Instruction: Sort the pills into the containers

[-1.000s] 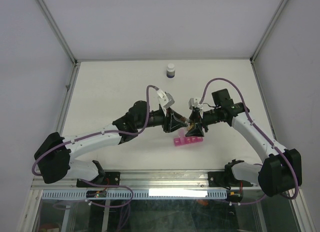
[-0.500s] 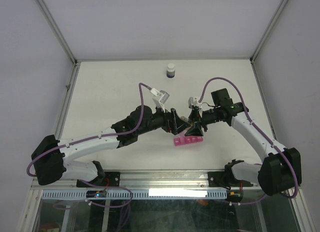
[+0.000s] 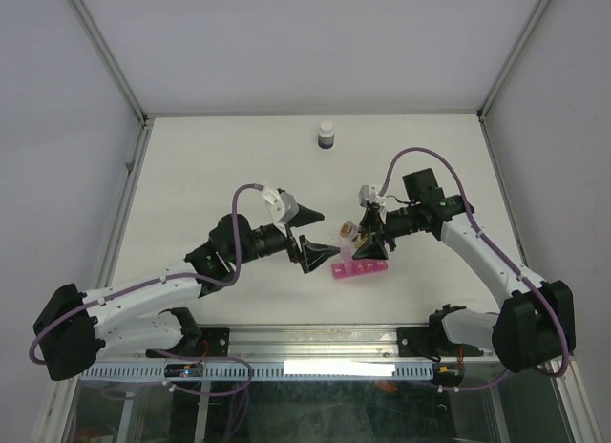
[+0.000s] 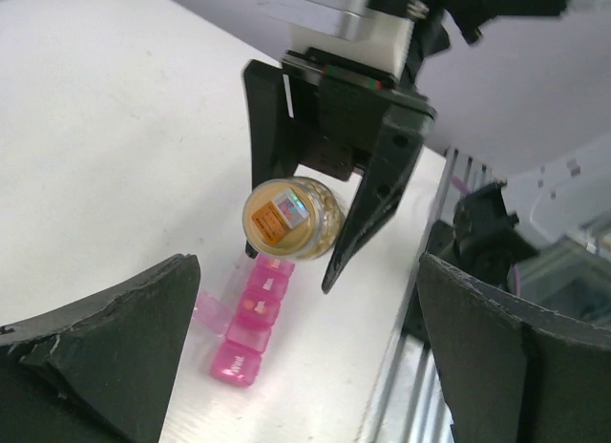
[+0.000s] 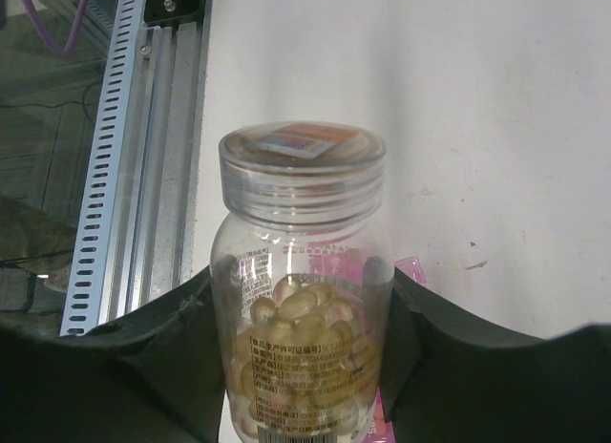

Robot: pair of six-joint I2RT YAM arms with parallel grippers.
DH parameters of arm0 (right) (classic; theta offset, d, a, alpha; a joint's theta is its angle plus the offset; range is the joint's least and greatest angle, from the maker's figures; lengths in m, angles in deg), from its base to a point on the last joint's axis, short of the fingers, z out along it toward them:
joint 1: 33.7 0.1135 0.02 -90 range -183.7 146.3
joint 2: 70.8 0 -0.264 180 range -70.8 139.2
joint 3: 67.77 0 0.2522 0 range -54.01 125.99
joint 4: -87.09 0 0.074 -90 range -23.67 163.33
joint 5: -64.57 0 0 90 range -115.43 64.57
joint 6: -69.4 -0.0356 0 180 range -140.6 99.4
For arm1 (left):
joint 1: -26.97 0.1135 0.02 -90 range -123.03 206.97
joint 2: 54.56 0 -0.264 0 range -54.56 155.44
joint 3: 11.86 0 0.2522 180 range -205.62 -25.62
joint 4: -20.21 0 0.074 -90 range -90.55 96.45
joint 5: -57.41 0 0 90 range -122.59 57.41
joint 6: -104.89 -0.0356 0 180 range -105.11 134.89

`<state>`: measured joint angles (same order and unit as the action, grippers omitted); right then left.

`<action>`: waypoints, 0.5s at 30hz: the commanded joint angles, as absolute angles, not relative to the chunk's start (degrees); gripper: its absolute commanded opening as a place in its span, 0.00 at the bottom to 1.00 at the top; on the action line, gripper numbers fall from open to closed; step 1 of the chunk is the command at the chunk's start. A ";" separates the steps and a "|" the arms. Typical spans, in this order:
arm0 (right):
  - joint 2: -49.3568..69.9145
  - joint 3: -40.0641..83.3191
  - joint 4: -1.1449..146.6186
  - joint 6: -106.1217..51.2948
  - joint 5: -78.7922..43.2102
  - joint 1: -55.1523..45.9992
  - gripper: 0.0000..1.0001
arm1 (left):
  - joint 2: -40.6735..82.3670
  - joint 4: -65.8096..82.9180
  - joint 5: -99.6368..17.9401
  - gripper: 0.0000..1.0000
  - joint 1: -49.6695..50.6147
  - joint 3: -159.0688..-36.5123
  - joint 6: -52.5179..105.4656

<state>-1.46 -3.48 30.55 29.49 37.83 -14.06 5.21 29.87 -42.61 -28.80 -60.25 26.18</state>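
My right gripper (image 3: pixel 361 235) is shut on a small clear bottle (image 3: pixel 350 232) and holds it tilted well above the table. The pills (image 5: pixel 298 367) show as yellow pieces heaped inside the bottle (image 5: pixel 301 300), whose clear cap (image 5: pixel 302 157) is on. Below it lie the containers (image 3: pixel 360 268), a pink strip of compartments. In the left wrist view one lid of the strip (image 4: pixel 250 321) stands open. My left gripper (image 3: pixel 321 235) is open, to the left of the bottle (image 4: pixel 291 219) and apart from it.
A dark bottle with a white cap (image 3: pixel 326 135) stands at the far middle of the table. A metal rail (image 3: pixel 315 343) runs along the near edge, close to the pink strip. Walls enclose the table on three sides.
My left gripper has opened, let go of the bottle's cap end and drawn back to the left. The right gripper and the bottle have stayed in place.
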 commanded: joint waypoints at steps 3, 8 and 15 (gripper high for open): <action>-1.63 -1.22 31.17 31.12 40.39 -13.80 0.00 | 11.18 42.21 -68.85 0.95 -20.03 -63.07 13.85; -1.43 -1.27 31.08 31.32 40.43 -13.77 0.00 | 18.61 38.55 -76.37 0.81 -18.57 -69.10 13.20; -1.28 -1.28 30.96 31.52 40.26 -13.58 0.00 | 23.68 40.68 -78.29 0.68 -18.56 -70.77 15.42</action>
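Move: The lid of the bottle in the right gripper is about 5 cm to the left hand's right, 1 cm ahead and 2 cm lower. The pink pill box is on the table some 10 cm to the left hand's right, 2 cm back and 15 cm below; the box's open flap is 7 cm to that hand's right, 1 cm ahead and as low. From the right hand the lid is about 4 cm left, 2 cm ahead and 2 cm up. Swinging back in, the left hand first eases forward about 2 cm, then goes right some 3 cm and sinks about 2 cm towards the bottle's lid, its wrist turning about 20 degrees clockwise until the fingers point almost straight right. Its wide-open fingers close about a quarter, coming to straddle the lid's line without touching yet. The right hand stays put, still gripping the bottle. ##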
